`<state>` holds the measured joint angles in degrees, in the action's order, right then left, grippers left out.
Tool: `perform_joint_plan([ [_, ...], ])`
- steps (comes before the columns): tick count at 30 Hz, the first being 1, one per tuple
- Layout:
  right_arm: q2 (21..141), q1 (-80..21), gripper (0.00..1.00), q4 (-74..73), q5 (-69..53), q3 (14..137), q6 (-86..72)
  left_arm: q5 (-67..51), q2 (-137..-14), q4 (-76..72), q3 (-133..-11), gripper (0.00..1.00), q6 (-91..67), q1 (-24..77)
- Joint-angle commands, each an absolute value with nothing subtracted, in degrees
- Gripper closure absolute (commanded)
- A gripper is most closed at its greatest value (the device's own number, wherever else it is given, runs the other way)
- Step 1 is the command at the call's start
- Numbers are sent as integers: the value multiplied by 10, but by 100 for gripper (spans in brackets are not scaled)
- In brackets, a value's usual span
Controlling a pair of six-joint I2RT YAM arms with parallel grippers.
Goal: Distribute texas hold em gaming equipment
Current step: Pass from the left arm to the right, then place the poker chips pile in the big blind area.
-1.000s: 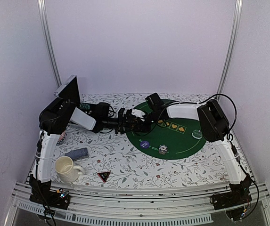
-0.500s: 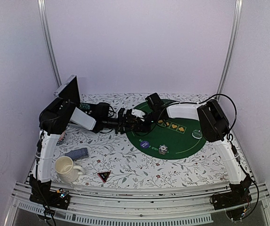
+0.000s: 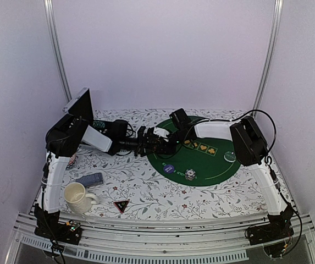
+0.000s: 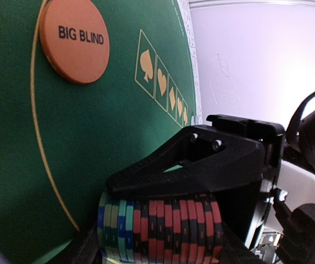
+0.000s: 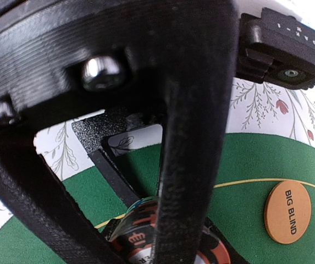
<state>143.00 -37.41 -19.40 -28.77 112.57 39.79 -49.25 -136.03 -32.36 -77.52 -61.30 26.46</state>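
Both grippers meet at the left edge of the green mat [image 3: 215, 168]. My left gripper [image 3: 156, 146] [image 4: 160, 245] is shut end to end on a sideways stack of poker chips [image 4: 162, 228], mostly red and black, with green and blue ones at one end. My right gripper [image 3: 164, 137] [image 5: 146, 242] closes across the same stack [image 5: 138, 234]; one of its fingers [image 4: 201, 162] lies on the chips' rims. An orange BIG BLIND button [image 4: 75, 41] [image 5: 287, 215] lies on the mat beside them. A blue button [image 3: 170, 169] and a small chip stack [image 3: 190, 175] sit on the mat's near part.
Grey-blue cards [image 3: 89, 180], a cream mug [image 3: 78, 197] and a black triangular marker [image 3: 121, 205] lie at the near left on the floral cloth. A pale round disc [image 3: 231, 156] sits at the mat's right edge. Purple walls close in the table.
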Motion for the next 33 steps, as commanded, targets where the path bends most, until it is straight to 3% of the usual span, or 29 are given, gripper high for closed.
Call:
perform_joint_plan([
  [1, 1422, -373, 98, -201, -274, 1128, 395, -477, -1361, -304, -765, 42, -614, 260],
  [22, 1407, -368, 98, -206, -264, 1110, 402, -468, -1339, -295, -743, 18, -602, 252],
  [33, 1407, -365, 98, -206, -268, 1111, 400, -461, -1339, -285, -743, 16, -595, 249],
])
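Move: The upright poker chip stack, red chips on top and blue-green at the bottom, is between both grippers at once, practically at each hand's point, some 5 cm above the mat. From the left hand, the orange big blind button lies about 8 cm ahead and 1 cm to the right. The purple button is roughly 7 cm back and 4 cm right, and the grey chip stack about 10 cm back and 12 cm right, all some 5 cm lower. The left hand lets go of the chip stack, spreading its fingers from about half open to mostly open so they come off the stack's top and bottom ends, and rises about 1 cm with a slight ease to its own left, its fingers still straddling the stack. The right hand keeps its unchanged grip on the sides of the stack and sinks barely half a centimetre while drifting a little more than that to its right, away from the left hand. ##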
